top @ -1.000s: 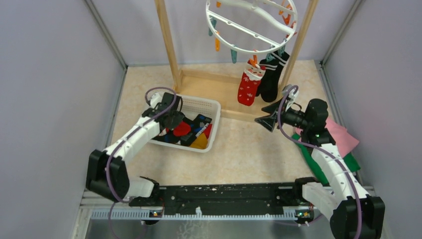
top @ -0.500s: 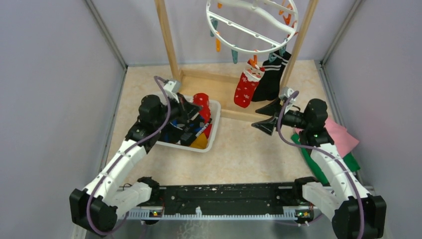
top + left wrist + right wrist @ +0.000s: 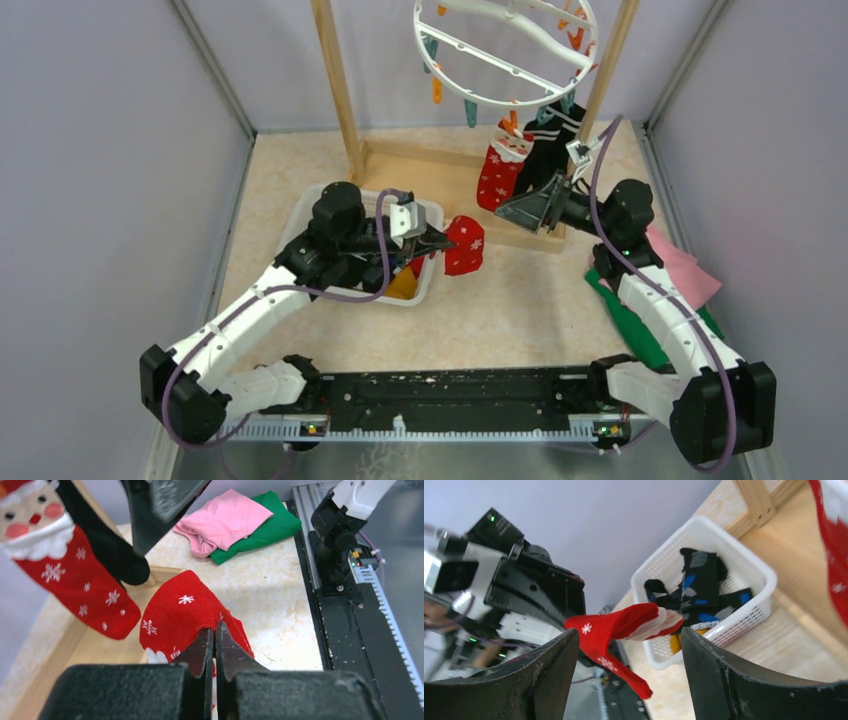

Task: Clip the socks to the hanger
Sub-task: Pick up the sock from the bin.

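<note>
My left gripper (image 3: pixel 440 243) is shut on a red sock (image 3: pixel 464 245) with white snowflakes, held in the air just right of the basket. In the left wrist view the sock (image 3: pixel 190 610) is pinched at its edge between the closed jaws of the left gripper (image 3: pixel 215 630). My right gripper (image 3: pixel 510 212) is open, its jaws wide apart and facing the sock (image 3: pixel 614 627) from a short distance. The white ring hanger (image 3: pixel 505 50) hangs above, with a red Santa sock (image 3: pixel 497 170) and a black striped sock (image 3: pixel 545 150) clipped to it.
The white mesh basket (image 3: pixel 754 612) holds black-and-blue socks (image 3: pixel 699 580) and a yellow one (image 3: pixel 403 285). A wooden rack frame (image 3: pixel 335 80) carries the hanger. Pink (image 3: pixel 225 520) and green (image 3: pixel 265 530) cloths lie at the right, beside the right arm.
My left arm lifted the red sock out of the basket and carried it right. The right gripper rose, moved left toward it and opened wider.
</note>
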{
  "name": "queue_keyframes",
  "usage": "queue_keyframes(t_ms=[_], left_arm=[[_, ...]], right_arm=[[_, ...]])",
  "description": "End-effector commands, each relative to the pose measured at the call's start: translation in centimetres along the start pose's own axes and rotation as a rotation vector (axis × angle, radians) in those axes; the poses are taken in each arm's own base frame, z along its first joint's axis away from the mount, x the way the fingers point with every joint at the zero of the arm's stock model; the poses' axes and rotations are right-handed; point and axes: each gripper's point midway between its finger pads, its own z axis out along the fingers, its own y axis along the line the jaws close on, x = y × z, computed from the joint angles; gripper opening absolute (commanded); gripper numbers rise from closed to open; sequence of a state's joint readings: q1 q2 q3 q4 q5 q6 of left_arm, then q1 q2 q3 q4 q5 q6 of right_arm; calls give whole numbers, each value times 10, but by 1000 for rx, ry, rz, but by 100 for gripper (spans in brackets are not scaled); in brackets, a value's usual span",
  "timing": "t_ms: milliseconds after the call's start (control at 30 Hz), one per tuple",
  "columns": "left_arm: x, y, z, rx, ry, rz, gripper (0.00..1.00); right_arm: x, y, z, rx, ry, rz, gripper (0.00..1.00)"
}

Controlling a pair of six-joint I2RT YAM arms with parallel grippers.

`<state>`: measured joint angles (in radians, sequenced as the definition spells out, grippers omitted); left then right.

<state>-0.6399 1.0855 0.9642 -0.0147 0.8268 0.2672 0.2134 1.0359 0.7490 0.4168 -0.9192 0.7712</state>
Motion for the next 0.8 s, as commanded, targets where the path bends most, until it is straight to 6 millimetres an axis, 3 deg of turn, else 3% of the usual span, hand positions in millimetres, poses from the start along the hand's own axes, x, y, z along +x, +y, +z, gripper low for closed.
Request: queue_keyframes(t_ms=[0,267,467,600,767], left_arm=[[-19,-8,11,126,-35,210,0],[-23,-13,30,189,-40,227,0],[-24,-15,41,228,-39,222,0],[-18,-22,46,252,-20,193,0],[-4,-33,43,245,-10,87,0]], right_arm=[[2,-2,9,42,19,414,73],[32,-1,15,5,81,587,71],[45,6,25,-56,149,631,58],[40,13,31,-95,148,606,41],[25,26,29,-158,80,498,3]])
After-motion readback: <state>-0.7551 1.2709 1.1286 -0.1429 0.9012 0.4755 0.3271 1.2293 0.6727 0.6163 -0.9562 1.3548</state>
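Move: The left hand holds the red sock; the right hand's open fingers, where it is headed, are about 10 cm to its right, 4 cm ahead and roughly 3 cm higher. The bin lies some 19 cm to its left, 9 cm ahead and 25 cm below. From the right hand, the held sock's middle is about 7 cm left, 5 cm back and 4 cm lower; the hanging Santa sock is some 8 cm ahead and 1 cm left, the black socks about 9 cm ahead and 6 cm right, both a little higher. The right hand comes in to take the sock, going left and down about 4 cm each and slightly back, rolling some 35 degrees about the line of its fingers with the forward side going down, and closing from wide open to nearly shut so that it pinches the red cloth beside the Santa face. The left hand keeps its shut grip and carries the sock about 5 cm to the right and a little back to meet it, turning slightly clockwise. ##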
